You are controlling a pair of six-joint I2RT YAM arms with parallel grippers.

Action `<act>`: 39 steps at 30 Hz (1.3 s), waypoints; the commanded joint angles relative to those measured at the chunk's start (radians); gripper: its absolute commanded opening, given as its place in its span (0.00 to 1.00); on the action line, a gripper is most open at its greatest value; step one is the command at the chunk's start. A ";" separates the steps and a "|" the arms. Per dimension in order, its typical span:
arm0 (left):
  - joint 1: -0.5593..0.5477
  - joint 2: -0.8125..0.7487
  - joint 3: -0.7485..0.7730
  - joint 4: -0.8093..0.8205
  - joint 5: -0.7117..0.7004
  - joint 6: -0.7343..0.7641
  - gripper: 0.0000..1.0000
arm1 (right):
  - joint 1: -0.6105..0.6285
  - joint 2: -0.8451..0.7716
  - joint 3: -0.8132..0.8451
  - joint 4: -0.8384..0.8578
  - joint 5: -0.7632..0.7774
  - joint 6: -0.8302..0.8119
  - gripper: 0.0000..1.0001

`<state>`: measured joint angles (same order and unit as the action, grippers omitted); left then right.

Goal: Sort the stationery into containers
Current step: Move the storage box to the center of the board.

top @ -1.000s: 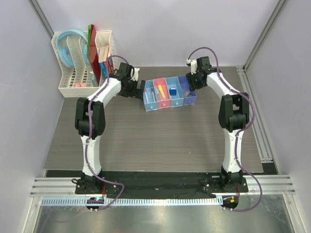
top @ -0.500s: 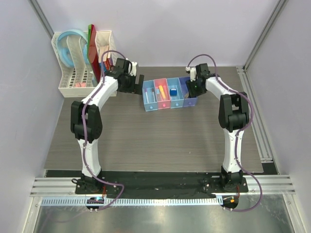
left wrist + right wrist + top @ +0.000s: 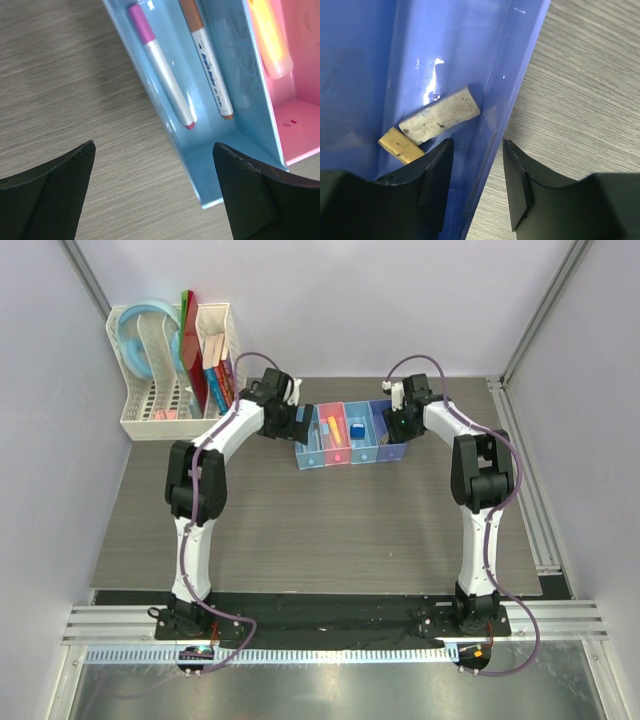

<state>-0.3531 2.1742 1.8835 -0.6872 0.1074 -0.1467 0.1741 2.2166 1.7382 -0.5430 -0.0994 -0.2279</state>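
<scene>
The containers (image 3: 312,460) stand as a joined row at mid-back of the table. My left gripper (image 3: 300,425) hangs open at the row's left end; in the left wrist view its jaws (image 3: 155,195) span bare table and the light-blue bin's corner (image 3: 215,190). That bin holds a purple pen (image 3: 160,75) and a brown-capped marker (image 3: 207,65). An orange-yellow piece (image 3: 270,40) lies in the pink bin. A dark-blue block (image 3: 355,427) sits in the third bin. My right gripper (image 3: 477,185) is open and straddles the violet-blue bin's wall (image 3: 515,95), gaps showing on both sides. A tan piece (image 3: 440,117) and a yellow piece (image 3: 400,145) lie inside.
A white mesh rack (image 3: 165,370) with books and folders stands at the back left, close to the left arm's elbow. An aluminium rail (image 3: 522,480) runs along the table's right edge. Pale walls enclose the back and both sides.
The left gripper has swung right, from beside the rack to the left end of the bin row. The right gripper has moved down over the violet-blue bin's right wall, its jaws slightly narrower.
</scene>
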 commanded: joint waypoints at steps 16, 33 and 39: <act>-0.014 -0.051 -0.119 -0.005 -0.009 0.036 1.00 | 0.068 -0.193 -0.160 0.037 0.007 0.010 0.49; -0.020 -0.188 -0.303 -0.011 0.055 0.058 1.00 | 0.143 -0.363 -0.370 0.051 0.036 -0.007 0.48; -0.024 -0.228 -0.340 -0.015 0.074 0.062 1.00 | 0.174 -0.402 -0.425 0.057 0.036 -0.004 0.48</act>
<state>-0.3710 2.0205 1.5616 -0.6945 0.1493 -0.0990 0.3210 1.8862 1.3430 -0.5072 -0.0647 -0.2298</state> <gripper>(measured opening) 0.996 0.483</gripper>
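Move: The storage box straddles both hands' reach: its middle lies about 19 cm to the left hand's right, level fore and aft and some 6 cm below. The two pens in its end compartment are about 7 cm right and 2 cm ahead. From the right hand, whose fingers already straddle the box's right wall, the middle lies about 16 cm left and 2 cm back; the white eraser is 4 cm left and the blue item 14 cm left, each about 1 cm ahead. The storage box is dragged back towards the bases and to the left by both hands. The right, its half-open fingers still astride the right wall, draws back some 10 cm and 4 cm left, turning slightly counter-clockwise. The left, wide open, first sinks about 5 cm to straddle the left wall, then pulls back to about 8 cm in all, tipping a little and rising slightly. ##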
